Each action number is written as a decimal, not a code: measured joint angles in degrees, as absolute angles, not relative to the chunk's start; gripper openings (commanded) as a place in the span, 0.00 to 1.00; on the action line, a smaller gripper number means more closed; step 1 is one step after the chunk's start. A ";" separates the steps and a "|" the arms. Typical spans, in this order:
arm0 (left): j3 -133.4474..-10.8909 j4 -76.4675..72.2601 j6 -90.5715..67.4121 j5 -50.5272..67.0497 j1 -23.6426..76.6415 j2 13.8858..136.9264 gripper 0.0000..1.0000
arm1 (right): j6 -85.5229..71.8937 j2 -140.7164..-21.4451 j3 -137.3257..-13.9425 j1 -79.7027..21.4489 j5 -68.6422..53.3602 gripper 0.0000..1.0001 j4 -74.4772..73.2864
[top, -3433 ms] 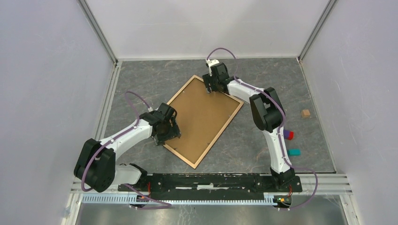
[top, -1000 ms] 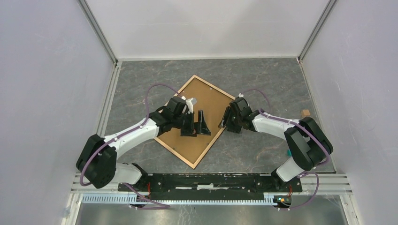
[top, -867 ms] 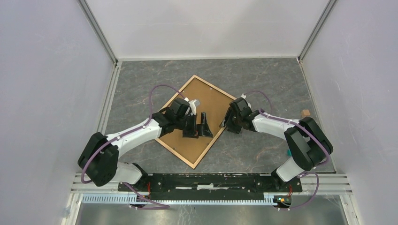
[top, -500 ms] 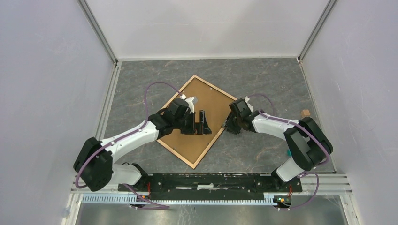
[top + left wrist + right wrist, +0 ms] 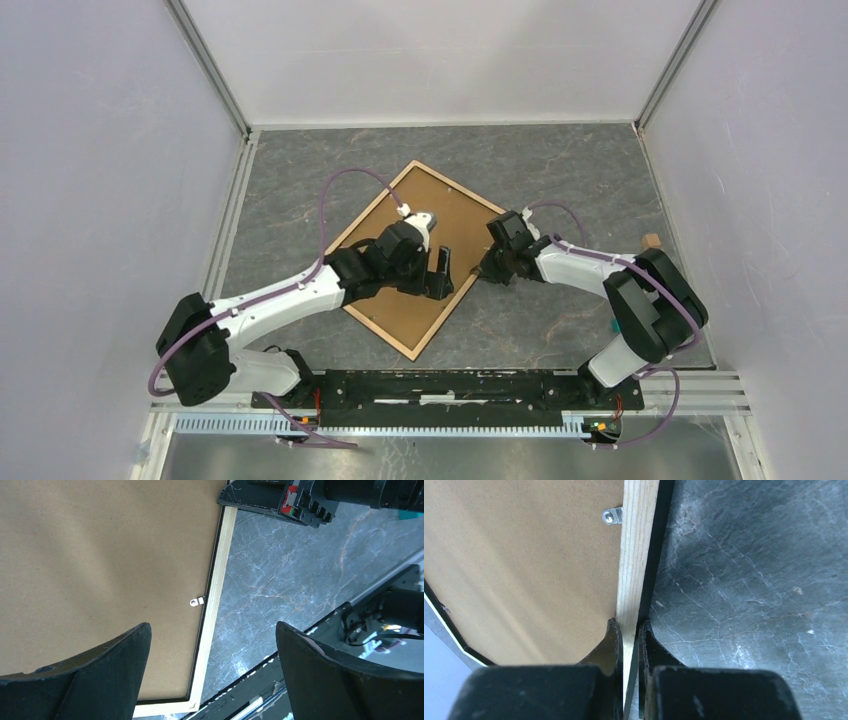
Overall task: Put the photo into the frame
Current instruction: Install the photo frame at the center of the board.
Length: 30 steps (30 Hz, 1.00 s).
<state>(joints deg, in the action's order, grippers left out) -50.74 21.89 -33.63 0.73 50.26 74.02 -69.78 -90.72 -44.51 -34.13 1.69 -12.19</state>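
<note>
The frame (image 5: pixel 460 187) lies back side up on the grey table, turned like a diamond, with a brown backing board (image 5: pixel 440 215) inside it. The photo is out of view. My right gripper (image 5: pixel 482 270) is shut on the frame's right-hand rail (image 5: pixel 636 555), one finger on the board side and one on the outer side (image 5: pixel 629 627). My left gripper (image 5: pixel 428 278) hovers open over the frame's lower right part. In the left wrist view its fingers straddle the tan rail (image 5: pixel 216 587) with nothing between them (image 5: pixel 212 626).
Small metal clips (image 5: pixel 197 601) (image 5: pixel 611 516) on the frame's rail reach over the board's edge. A small wooden cube (image 5: pixel 651 241) sits at the far right of the table. The arms' black base rail (image 5: pixel 450 385) runs along the near edge, and walls enclose the table.
My right gripper has shut on the frame's right rail. My left arm has moved right, toward that same edge, staying open. The frame had been turned before that.
</note>
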 measured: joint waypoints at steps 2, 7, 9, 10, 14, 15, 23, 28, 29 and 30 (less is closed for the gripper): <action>-51.70 23.29 -33.61 -2.48 52.75 74.35 1.00 | -69.84 -90.45 -44.69 -34.13 1.50 0.00 -13.21; -55.29 27.31 -32.82 -11.94 60.05 76.90 1.00 | -69.89 -88.86 -44.88 -34.24 1.41 0.00 -17.63; -56.71 28.56 -32.56 -15.51 62.54 78.43 1.00 | -70.30 -87.92 -44.88 -34.30 1.21 0.00 -19.57; -57.14 28.88 -32.45 -17.08 63.57 79.22 1.00 | -70.57 -87.44 -44.88 -34.33 0.97 0.00 -20.40; -58.35 30.44 -31.66 -20.99 66.48 82.39 1.00 | -71.33 -85.65 -44.88 -34.39 -0.54 0.00 -22.15; -58.92 30.85 -31.44 -21.58 67.31 83.59 1.00 | -71.48 -85.30 -44.88 -34.39 -1.15 0.00 -22.22; -63.70 31.18 -30.98 -25.67 74.17 91.31 1.00 | -73.30 -80.42 -44.10 -34.41 -3.92 0.00 -22.41; -63.70 31.40 -30.06 -30.41 74.61 92.18 1.00 | -75.02 -76.82 -41.21 -33.71 -5.93 0.00 -19.77; -63.70 31.40 -29.28 -31.59 74.61 92.33 1.00 | -75.35 -76.69 -40.97 -33.52 -6.66 0.00 -19.70; -63.70 31.40 -28.45 -32.77 74.70 92.44 1.00 | -75.75 -76.55 -40.77 -33.36 -7.62 0.00 -18.65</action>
<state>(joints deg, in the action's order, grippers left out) -63.70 31.40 -28.45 -32.77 74.70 92.44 -75.75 -76.55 -40.77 -33.36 -7.62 -18.65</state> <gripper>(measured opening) 0.995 0.047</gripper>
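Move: My right fingers are shut on the photo frame's right-hand rail, a little beyond the rail's midpoint. The frame's middle is about 12 cm left and 3 cm ahead of them, its near corner 17 cm back and 12 cm left. My open left hand hovers some 11 cm above the frame: the rail's near clip lies roughly 2 cm to its right and level fore-and-aft, the near corner 10 cm back and 4 cm left. Keeping my grip on the rail, I draw my right hand back about 3 cm towards my base, dragging the frame, then raise it about 5 cm with a slight roll and come free of the rail, fingers still shut. My left hand, wide open, goes back and to the right, sinking some 3 cm towards the near half of that rail, while its wrist turns about 30 degrees; it slips back forward slightly at the end. ##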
